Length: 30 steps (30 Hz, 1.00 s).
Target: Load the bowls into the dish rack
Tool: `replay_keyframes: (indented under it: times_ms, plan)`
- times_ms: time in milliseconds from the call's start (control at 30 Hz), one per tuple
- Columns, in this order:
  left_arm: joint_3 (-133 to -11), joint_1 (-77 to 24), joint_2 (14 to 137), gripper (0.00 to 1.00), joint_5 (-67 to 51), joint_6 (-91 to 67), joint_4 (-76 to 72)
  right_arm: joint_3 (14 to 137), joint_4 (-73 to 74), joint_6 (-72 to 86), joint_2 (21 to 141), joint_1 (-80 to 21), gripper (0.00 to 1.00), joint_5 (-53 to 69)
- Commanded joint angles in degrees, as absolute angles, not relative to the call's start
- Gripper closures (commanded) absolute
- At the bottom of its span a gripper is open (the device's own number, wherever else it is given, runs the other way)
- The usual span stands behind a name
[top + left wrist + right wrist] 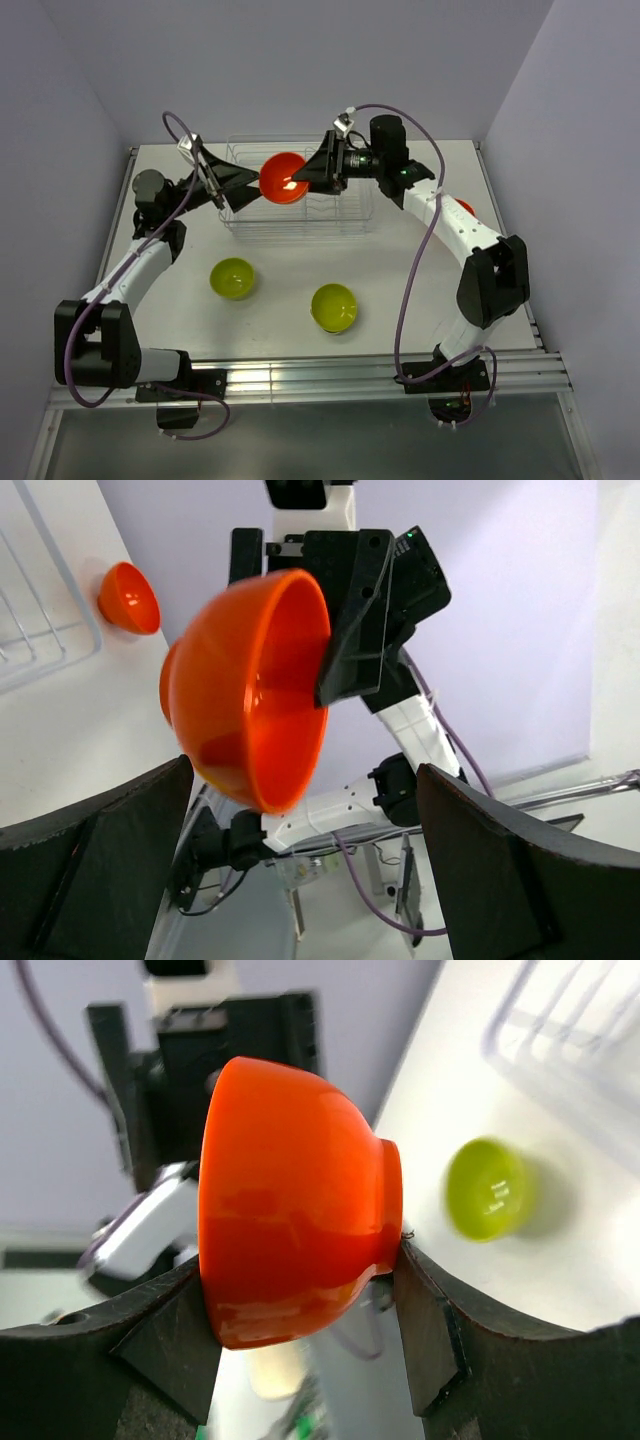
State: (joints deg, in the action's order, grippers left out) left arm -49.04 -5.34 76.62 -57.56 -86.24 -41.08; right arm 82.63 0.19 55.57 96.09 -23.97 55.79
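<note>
An orange bowl (283,178) hangs upright above the dish rack (240,225), with my right gripper (303,180) shut on it. In the right wrist view the fingers press the bowl (290,1210) at its rim and its foot, either side of the right gripper (300,1260). My left gripper (258,186) stands open just left of this bowl, its fingers wide apart and touching nothing. The left wrist view shows the bowl (250,690) ahead of the left gripper (305,780). Two lime-green bowls (232,278) (334,307) sit upright on the table in front of the rack.
A second orange bowl (465,207) lies on the table right of the rack, partly behind my right arm; it also shows in the left wrist view (130,598). The rack's wire rim (40,620) is at that view's left edge. Walls enclose the table on three sides.
</note>
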Motion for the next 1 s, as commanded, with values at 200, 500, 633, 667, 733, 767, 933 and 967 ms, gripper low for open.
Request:
replay_keyframes:
  times_ms: [200, 500, 633, 667, 733, 767, 933, 967]
  plan:
    - [-57.82, -1.32, 70.49, 0.01, -58.19, -65.16, -19.55, 99.57, 25.74, 30.43, 94.66, -21.27, 1.0, 34.84]
    - [-67.14, -0.27, 69.35, 0.0, -48.44, -45.53, 7.29, 112.93, 38.49, 19.26, 101.42, -21.44, 1.0, 14.35]
    - [-67.41, -0.18, 68.56, 0.01, -47.11, -43.51, 8.88, 117.5, 42.88, 15.91, 104.15, -21.71, 1.0, 7.39]
    - [-67.33, -0.18, 68.21, 0.01, -46.85, -43.16, 8.96, 118.03, 43.41, 14.95, 104.76, -21.8, 1.0, 5.56]
    - [-67.5, -0.18, 67.94, 0.01, -45.62, -41.67, 9.31, 119.35, 44.91, 13.63, 106.25, -22.15, 1.0, 3.62]
    - [-67.41, -0.18, 67.5, 0.0, -45.18, -41.31, 9.58, 119.7, 45.35, 12.32, 107.22, -22.41, 1.0, 1.43]
    - [-67.06, -0.18, 66.8, 0.0, -44.21, -39.9, 10.55, 118.84, 46.23, 9.93, 108.9, -24.6, 1.0, -5.26]
    - [-66.89, -0.18, 66.71, 0.01, -43.95, -39.9, 10.55, 118.57, 45.8, 9.76, 109.07, -24.7, 1.0, -6.58]
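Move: The right hand already holds a red bowl. The dish rack's middle lies about 21 cm ahead of that hand, 3 cm left and 27 below, its wire divider some 22 ahead and 4 right. One green bowl is about 7 cm back and 18 left, the other 15 back and 7 right, both near 29 below. From the empty left hand the rack's middle is roughly 22 ahead, 5 right and 29 below. Keeping the red bowl gripped between its fingers, the right hand carries it forward and to the right, some 18 cm, over the rack's right part, first rising slightly, then sinking about 9 cm while the fingers swing from pointing left to forward and down. The left hand, still open, withdraws about 5 cm left, rolling some 30 degrees. ##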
